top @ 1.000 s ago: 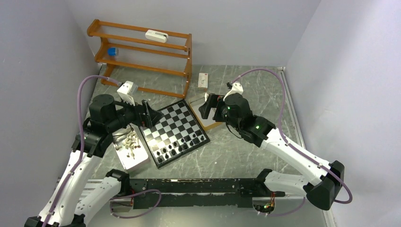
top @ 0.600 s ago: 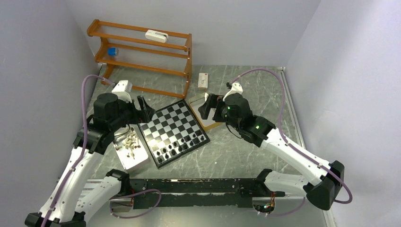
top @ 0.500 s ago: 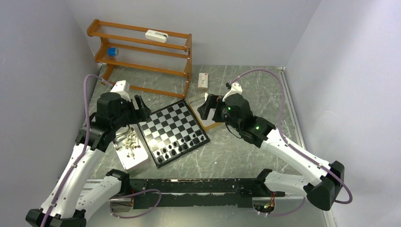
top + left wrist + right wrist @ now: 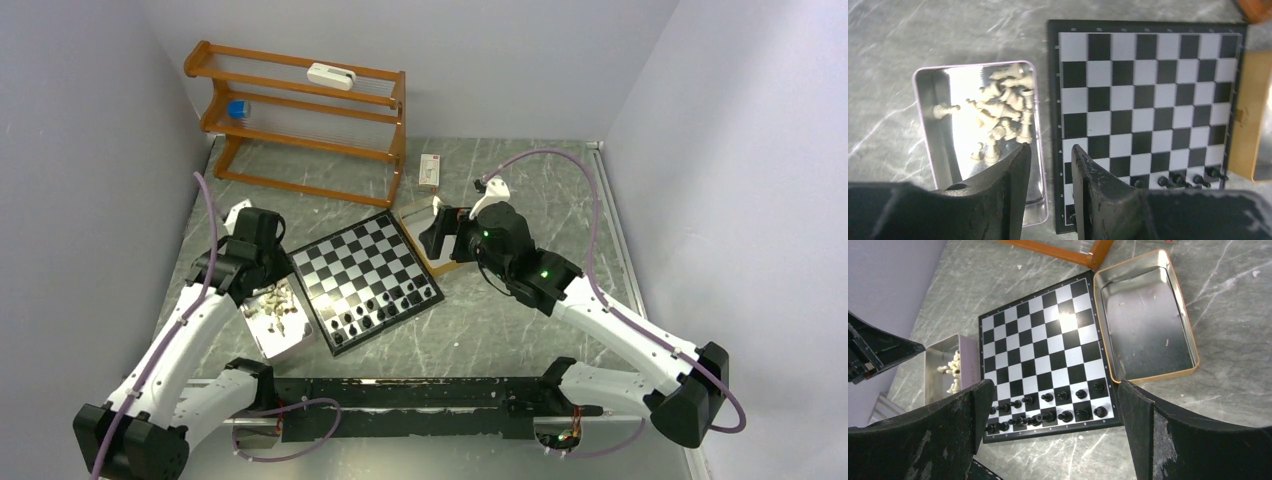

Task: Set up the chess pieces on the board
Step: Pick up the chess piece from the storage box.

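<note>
The board (image 4: 365, 275) lies in the middle of the table. Black chess pieces (image 4: 385, 308) crowd its two near rows; all stand upright (image 4: 1033, 419). Cream-white chess pieces (image 4: 1003, 112) lie heaped in a silver tray (image 4: 923, 115) left of the board. My left gripper (image 4: 1050, 150) hovers over the tray's far end and the board's left edge (image 4: 1053, 125). Its jaws are narrowed but apart, with nothing between them. My right gripper (image 4: 1056, 385) hangs wide open and empty above the board's right side, near a gold-rimmed tray (image 4: 1193, 360).
A wooden rack (image 4: 300, 110) stands at the back left with a white item and a blue item on it. A small box (image 4: 429, 170) lies behind the gold-rimmed tray (image 4: 445, 268). Grey walls close in left and right.
My left arm has swung back from the board's far-left corner to over the silver tray, and its jaws have narrowed. The right arm has barely moved.
</note>
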`<state>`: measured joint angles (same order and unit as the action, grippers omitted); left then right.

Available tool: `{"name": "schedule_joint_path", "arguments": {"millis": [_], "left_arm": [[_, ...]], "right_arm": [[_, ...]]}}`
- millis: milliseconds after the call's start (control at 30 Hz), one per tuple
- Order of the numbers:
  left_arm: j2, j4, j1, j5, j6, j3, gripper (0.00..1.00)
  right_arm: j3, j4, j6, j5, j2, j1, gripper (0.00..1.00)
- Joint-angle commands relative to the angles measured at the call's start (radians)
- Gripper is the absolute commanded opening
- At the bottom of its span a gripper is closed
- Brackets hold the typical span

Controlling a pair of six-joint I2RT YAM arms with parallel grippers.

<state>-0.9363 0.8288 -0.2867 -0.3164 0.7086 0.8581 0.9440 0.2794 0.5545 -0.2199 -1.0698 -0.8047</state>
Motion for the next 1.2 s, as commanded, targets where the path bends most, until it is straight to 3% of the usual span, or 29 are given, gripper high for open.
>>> {"name": "schedule_joint_path", "arguments": {"millis": [0, 167, 567, 1167], "left_arm": [[-0.022, 0.058, 0.102, 0.0, 0.116, -0.044, 0.43], [-0.028, 0.076, 0.245, 0.072, 0.195, -0.137, 0.4], [-0.079, 0.034, 0.252, 0.032, 0.288, -0.212, 0.38], [-0.139, -0.094, 0.253, 0.069, 0.254, -0.238, 0.36]], "right_arm": [[0.021, 0.035, -0.031, -0.033, -0.016, -0.005, 1.0], [0.007, 0.034, -0.038, -0.041, -0.013, -0.006, 1.0], [0.008, 0.045, -0.071, -0.056, 0.009, -0.005, 1.0], [-0.011, 0.046, -0.076, -0.054, 0.026, -0.005, 1.0]]}}
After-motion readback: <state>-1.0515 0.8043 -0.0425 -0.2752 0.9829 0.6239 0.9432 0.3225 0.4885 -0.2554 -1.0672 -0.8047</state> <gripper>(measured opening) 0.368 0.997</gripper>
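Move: The heap of white chess pieces lies about 13 cm below the left hand, some 5 cm to its left and 1 cm back. The storage box holding them is centred 5 cm back and 5 cm left of the hand. The chessboard's middle is about 15 cm to its right and 4 cm ahead, with the black pieces on it some 19 cm right and 3 cm back. From the right hand, the white heap lies roughly 42 cm left, 3 cm back and 22 cm lower. Towards the white pieces in the storage box the left hand sinks some 10 cm, swinging left and back by about 4 cm each during the first part, then going almost straight down and slowing. The wrist turns about 25 degrees counter-clockwise and tips the fingers more steeply down; they stay part open, empty, over the heap. ##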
